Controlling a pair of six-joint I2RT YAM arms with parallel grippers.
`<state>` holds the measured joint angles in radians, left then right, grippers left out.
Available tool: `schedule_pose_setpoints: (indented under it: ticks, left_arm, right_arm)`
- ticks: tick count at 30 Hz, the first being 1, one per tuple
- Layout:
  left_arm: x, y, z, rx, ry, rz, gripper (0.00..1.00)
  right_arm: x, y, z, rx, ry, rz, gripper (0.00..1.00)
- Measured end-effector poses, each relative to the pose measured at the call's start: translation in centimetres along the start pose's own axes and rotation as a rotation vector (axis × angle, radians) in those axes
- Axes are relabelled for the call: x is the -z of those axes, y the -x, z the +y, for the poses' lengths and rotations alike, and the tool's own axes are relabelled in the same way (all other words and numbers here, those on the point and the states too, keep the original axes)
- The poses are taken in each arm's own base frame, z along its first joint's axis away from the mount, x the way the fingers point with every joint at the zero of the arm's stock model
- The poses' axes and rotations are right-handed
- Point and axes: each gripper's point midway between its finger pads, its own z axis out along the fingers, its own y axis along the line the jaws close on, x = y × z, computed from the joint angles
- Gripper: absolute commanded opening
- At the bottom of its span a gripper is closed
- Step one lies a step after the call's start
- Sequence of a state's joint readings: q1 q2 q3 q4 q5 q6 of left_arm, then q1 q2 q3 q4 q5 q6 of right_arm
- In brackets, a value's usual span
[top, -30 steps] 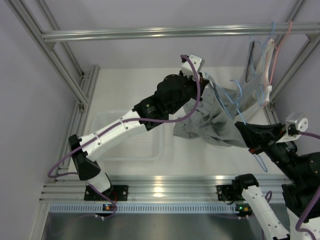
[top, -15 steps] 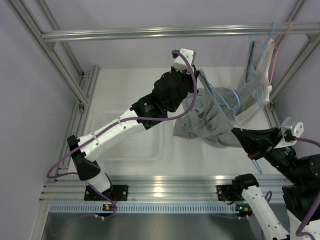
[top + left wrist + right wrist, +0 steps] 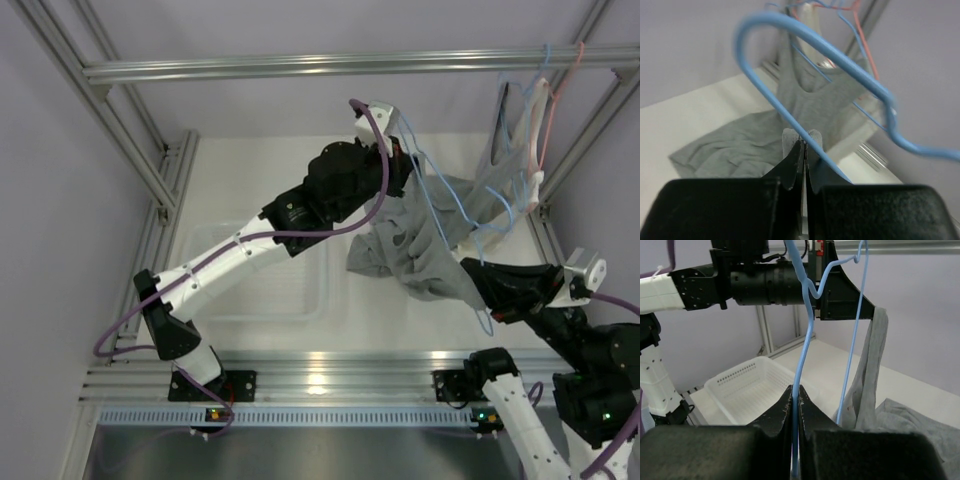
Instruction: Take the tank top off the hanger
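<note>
A grey tank top (image 3: pixel 420 255) hangs half off a blue wire hanger (image 3: pixel 420 180), with its lower part bunched on the table. My left gripper (image 3: pixel 405 175) is shut on one strap of the tank top (image 3: pixel 800 136) and holds it up. The hanger (image 3: pixel 840 55) crosses just in front of its tips. My right gripper (image 3: pixel 472 285) is shut on the hanger's wire (image 3: pixel 807 335), low at the tank top's near right side. In the right wrist view the strap (image 3: pixel 875 370) hangs down from the left gripper (image 3: pixel 872 310).
A white perforated basket (image 3: pixel 260 285) sits on the table left of the tank top and also shows in the right wrist view (image 3: pixel 745 385). More hangers and another grey top (image 3: pixel 520 120) hang at the back right by the frame posts. A frame bar (image 3: pixel 300 68) crosses overhead.
My right gripper has pulled the hanger toward the near left. My left gripper has lifted the strap a little and turned. The hanger wire now stands taller between the two grippers.
</note>
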<state>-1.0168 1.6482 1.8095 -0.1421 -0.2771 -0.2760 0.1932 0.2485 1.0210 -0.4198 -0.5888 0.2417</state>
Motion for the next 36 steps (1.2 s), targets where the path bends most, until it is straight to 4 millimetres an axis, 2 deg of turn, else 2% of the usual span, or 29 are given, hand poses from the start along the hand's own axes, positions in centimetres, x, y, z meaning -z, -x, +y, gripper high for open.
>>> schedule_pose_setpoints:
  ticks: [3,7,11,13,16,19,21,25,28,29,32,36]
  left_arm:
    - [0.3,-2.1,-2.5,0.064,-0.140,0.070,0.00]
    - [1.4,-6.4,-4.7,0.135,-0.281,0.202,0.00]
    - [3.7,-9.7,-5.8,0.200,-0.371,0.317,0.00]
    - [5.0,-10.3,-6.1,0.221,-0.397,0.346,0.00]
    - [6.9,-10.3,-6.4,0.252,-0.429,0.365,0.00]
    - [8.2,-9.5,-6.9,0.294,-0.466,0.357,0.00]
    - [8.8,-8.6,-7.2,0.317,-0.485,0.341,0.00]
    - [9.9,-6.6,-8.1,0.373,-0.530,0.306,0.00]
    - [10.6,-5.5,-9.1,0.419,-0.581,0.301,0.00]
    - [10.9,-5.3,-9.6,0.434,-0.600,0.308,0.00]
    - [11.9,-5.1,-11.1,0.459,-0.659,0.329,0.00]
    - [12.9,-5.3,-12.5,0.458,-0.704,0.340,0.00]
  right_arm:
    - [-1.1,-1.1,-1.2,-0.033,-0.017,-0.019,0.00]
    - [-2.8,-1.9,-3.0,-0.081,-0.044,-0.055,0.00]
    - [-4.7,-1.7,-4.5,-0.111,-0.057,-0.104,0.00]
    - [-5.6,-1.5,-5.3,-0.121,-0.064,-0.130,0.00]
    - [-7.1,-1.6,-6.5,-0.132,-0.066,-0.159,0.00]
    - [-8.6,-2.2,-7.0,-0.154,-0.028,-0.170,0.00]
    - [-8.9,-3.8,-7.0,-0.177,0.001,-0.168,0.00]
    - [-8.5,-8.8,-7.0,-0.239,0.019,-0.149,0.00]
    - [-8.4,-11.0,-6.4,-0.251,0.025,-0.151,0.00]
    - [-8.5,-11.4,-6.2,-0.248,0.027,-0.151,0.00]
    - [-9.2,-10.3,-5.8,-0.200,0.032,-0.211,0.00]
    - [-10.3,-9.2,-6.5,-0.162,0.002,-0.257,0.00]
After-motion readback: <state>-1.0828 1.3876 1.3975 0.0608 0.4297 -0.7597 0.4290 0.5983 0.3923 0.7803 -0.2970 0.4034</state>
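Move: The left hand pinches a tank top strap; the hanger's near end, where the cloth runs, lies about 31 cm back, 17 right and 10 below, and the hanger's far end some 8 cm ahead, 2 left and 8 above. From the right hand, gripping the hanger, that strap is roughly 21 cm ahead, 13 left and 1 above; the near end is about 10 cm back, 4 right and 10 below. Left drags its pinched strap about 19 cm back, turning clockwise; right carries the hanger some 13 cm forward. ##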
